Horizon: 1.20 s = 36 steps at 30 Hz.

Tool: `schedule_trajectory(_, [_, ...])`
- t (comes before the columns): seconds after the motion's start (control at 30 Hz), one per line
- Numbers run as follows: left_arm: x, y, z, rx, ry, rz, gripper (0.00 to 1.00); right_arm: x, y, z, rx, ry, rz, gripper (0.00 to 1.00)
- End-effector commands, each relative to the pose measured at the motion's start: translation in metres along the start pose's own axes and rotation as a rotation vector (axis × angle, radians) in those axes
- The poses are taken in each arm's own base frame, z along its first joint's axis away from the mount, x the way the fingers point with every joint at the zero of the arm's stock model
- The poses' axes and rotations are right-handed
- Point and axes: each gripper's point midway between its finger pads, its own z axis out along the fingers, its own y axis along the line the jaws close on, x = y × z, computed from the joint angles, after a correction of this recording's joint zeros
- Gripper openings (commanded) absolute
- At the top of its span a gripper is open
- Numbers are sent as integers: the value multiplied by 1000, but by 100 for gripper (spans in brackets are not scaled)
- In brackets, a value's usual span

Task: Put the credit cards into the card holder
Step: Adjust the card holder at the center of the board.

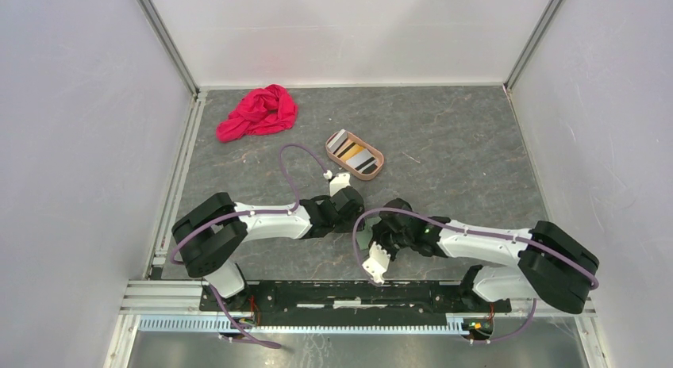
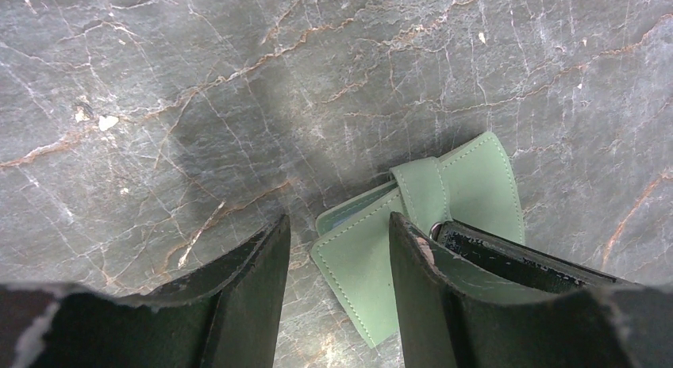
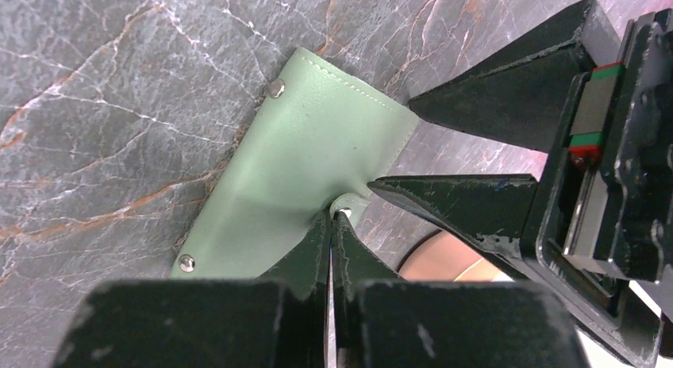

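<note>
The sage-green card holder (image 2: 367, 265) lies closed on the grey marbled table, with a sliver of light blue showing at its edge. My right gripper (image 3: 332, 219) is shut on the card holder's snap tab (image 2: 419, 189). My left gripper (image 2: 340, 221) stands open just above the table, one corner of the card holder (image 3: 309, 158) between its fingers. The credit cards (image 1: 353, 152), orange, white and dark-striped, lie in the oval tray. From above, the two grippers (image 1: 347, 200) (image 1: 386, 225) meet at mid-table and partly hide the holder.
The pinkish-tan oval tray (image 1: 373, 174) sits just beyond the left gripper, and its rim (image 3: 432, 265) shows in the right wrist view. A crumpled red cloth (image 1: 258, 112) lies at the back left. White walls enclose the table on three sides.
</note>
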Motion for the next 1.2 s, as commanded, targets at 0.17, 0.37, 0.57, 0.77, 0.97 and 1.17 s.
schedule_trajectory(0.17, [7,21,-11,-44,14,-1,56,-28,84,3,-389,-126,49,0])
schedule_trajectory(0.37, [-12,15,-34,2,-46,-8,57,-30,93,-3,-470,-138,42,0])
schedule_trajectory(0.57, [-24,23,-51,7,-97,-20,57,-30,96,-6,-533,-138,60,0])
schedule_trajectory(0.77, [-31,26,-66,37,-138,-36,57,-31,85,-5,-502,-129,119,18])
schedule_trajectory(0.97, [-32,20,-75,118,-162,-25,58,-29,28,-18,-307,-162,213,52])
schedule_trajectory(1.17, [-37,11,-88,211,-202,-6,59,-25,-10,-44,-170,-239,308,60])
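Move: Just to the right of the left hand and slightly nearer the base lies the folded green card holder, its middle about 3 cm right, 2 cm back and 1 cm below. From the right hand, whose closed fingertips are already on its strap button, the holder's middle is roughly 1 cm back, level sideways and 1 cm below. The card box lies some 19 cm ahead of the left hand and 1 cm to its left. Keeping its shut fingertips on the strap's button, the right hand stays put and tilts about 10 degrees over it, then opens more than halfway and comes free, rising and drawing back some 2 cm each. Meanwhile the left hand, still half open, withdraws from the holder, first low to the left and slightly back, then up and left, about 5 cm left and 6 cm up in all. ##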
